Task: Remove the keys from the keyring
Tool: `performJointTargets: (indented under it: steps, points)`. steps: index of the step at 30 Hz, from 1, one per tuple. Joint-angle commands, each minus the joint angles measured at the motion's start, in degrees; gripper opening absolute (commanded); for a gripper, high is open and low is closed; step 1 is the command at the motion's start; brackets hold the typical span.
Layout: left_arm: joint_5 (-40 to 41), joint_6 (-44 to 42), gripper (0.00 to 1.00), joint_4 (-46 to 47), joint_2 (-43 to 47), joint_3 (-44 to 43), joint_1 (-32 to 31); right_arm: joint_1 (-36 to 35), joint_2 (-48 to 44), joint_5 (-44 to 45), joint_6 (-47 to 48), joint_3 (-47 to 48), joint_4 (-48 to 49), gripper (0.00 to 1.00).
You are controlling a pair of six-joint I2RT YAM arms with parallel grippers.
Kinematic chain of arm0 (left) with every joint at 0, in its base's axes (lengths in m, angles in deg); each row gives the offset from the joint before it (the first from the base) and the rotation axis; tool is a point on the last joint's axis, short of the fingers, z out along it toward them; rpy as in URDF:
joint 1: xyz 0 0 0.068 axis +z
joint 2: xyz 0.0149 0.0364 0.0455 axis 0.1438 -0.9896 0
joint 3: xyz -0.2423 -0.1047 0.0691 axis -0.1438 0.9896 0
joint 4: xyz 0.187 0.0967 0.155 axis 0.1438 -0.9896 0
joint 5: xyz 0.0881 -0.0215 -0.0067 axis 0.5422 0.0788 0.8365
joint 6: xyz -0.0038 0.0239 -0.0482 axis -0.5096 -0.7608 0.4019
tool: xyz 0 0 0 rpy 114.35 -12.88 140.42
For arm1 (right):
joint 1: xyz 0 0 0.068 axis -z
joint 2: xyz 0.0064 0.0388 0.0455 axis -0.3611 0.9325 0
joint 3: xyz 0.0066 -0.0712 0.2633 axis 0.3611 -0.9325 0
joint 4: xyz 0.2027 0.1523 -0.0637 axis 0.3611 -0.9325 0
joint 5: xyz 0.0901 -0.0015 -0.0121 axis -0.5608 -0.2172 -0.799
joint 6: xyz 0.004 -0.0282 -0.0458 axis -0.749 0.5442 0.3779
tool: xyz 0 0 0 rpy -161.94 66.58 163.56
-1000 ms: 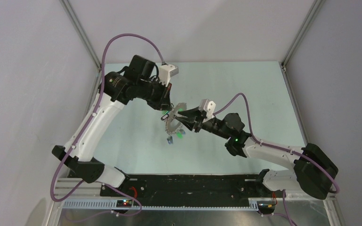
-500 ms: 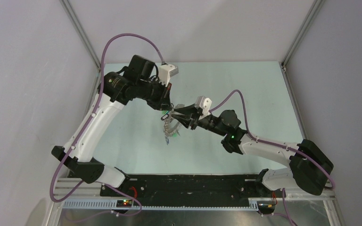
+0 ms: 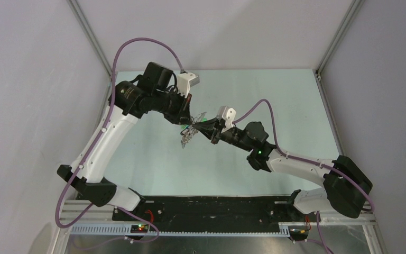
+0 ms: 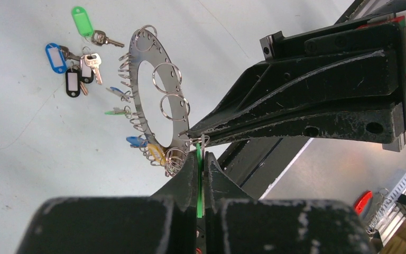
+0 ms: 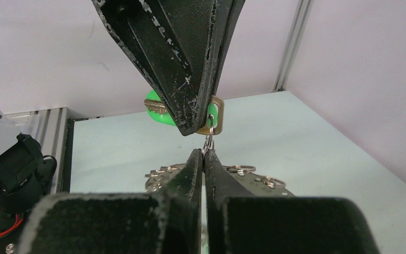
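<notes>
The keyring (image 4: 150, 79), a flat grey disc with small split rings and several tagged keys round its rim, hangs in the air between both grippers; it also shows in the top view (image 3: 189, 135). My left gripper (image 4: 201, 154) is shut on a green-tagged key (image 5: 214, 117) still linked to the disc by a small split ring (image 5: 208, 142). My right gripper (image 5: 204, 153) is shut on the keyring's edge at that split ring, tip to tip with the left gripper (image 5: 198, 129). In the top view the two grippers meet (image 3: 195, 124).
Loose keys lie on the pale green table (image 4: 26, 148): a green-tagged one (image 4: 83, 22), a blue-tagged one (image 4: 56, 57) and a black-tagged one (image 4: 73, 83). Grey walls and metal posts enclose the table on three sides.
My right gripper has closed on the keyring's edge, next to the left gripper. The disc has tilted from face-on to nearly edge-on in the top view. The left arm has barely moved.
</notes>
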Motion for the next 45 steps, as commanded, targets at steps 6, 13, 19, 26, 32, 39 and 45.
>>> performJointTargets:
  steps: [6,13,19,26,32,39,45]
  points:
    - [-3.1,0.1,0.0,2.3,1.5,0.6,2.1,-0.6,-8.9,-1.4,2.6,-0.1,1.0,0.0]
    - [-7.7,0.2,0.0,3.8,-0.1,4.3,1.6,-0.5,-9.9,-2.8,3.4,-0.1,2.6,0.0]
    - [-3.1,0.2,0.0,5.6,1.7,5.7,2.1,0.1,-13.0,1.1,3.3,-0.7,-3.3,0.0]
    - [3.0,3.5,0.0,18.3,1.6,17.7,4.0,2.8,-23.1,11.3,3.0,-1.7,-18.7,0.0]
    - [12.1,7.3,0.0,32.9,-5.2,21.7,5.4,7.0,-31.2,17.6,3.0,-1.7,-33.8,0.0]
    - [14.6,11.0,0.01,46.4,-16.3,24.2,7.1,14.7,-32.6,21.4,0.6,-1.7,-41.1,0.0]
    - [15.2,13.1,0.05,52.4,-23.5,25.4,8.0,20.4,-32.5,23.1,-2.4,-1.6,-44.7,0.0]
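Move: My left hand holds the green-tagged key; the loose pile of removed keys lies about 17 cm ahead of this hand, 3 cm to its left and some 30 cm below, with the loose green tag about 20 cm ahead and 2 cm to the right. My right fingers already pinch a small ring: from them the held key is about 3 cm left and 2 cm up, level ahead, and the keyring plate's middle about 5 cm below, 1 cm left. I draw my right hand about 5 cm up and a little back, still pinching its ring, while my left keeps the green tag nearly in place. Then I carry the keyring some 18 cm right, ending with a forward dip and turning clockwise; my left hand swings forward and down towards the pile, about 25 cm, turning some 20 degrees counter-clockwise, fingers still shut. ##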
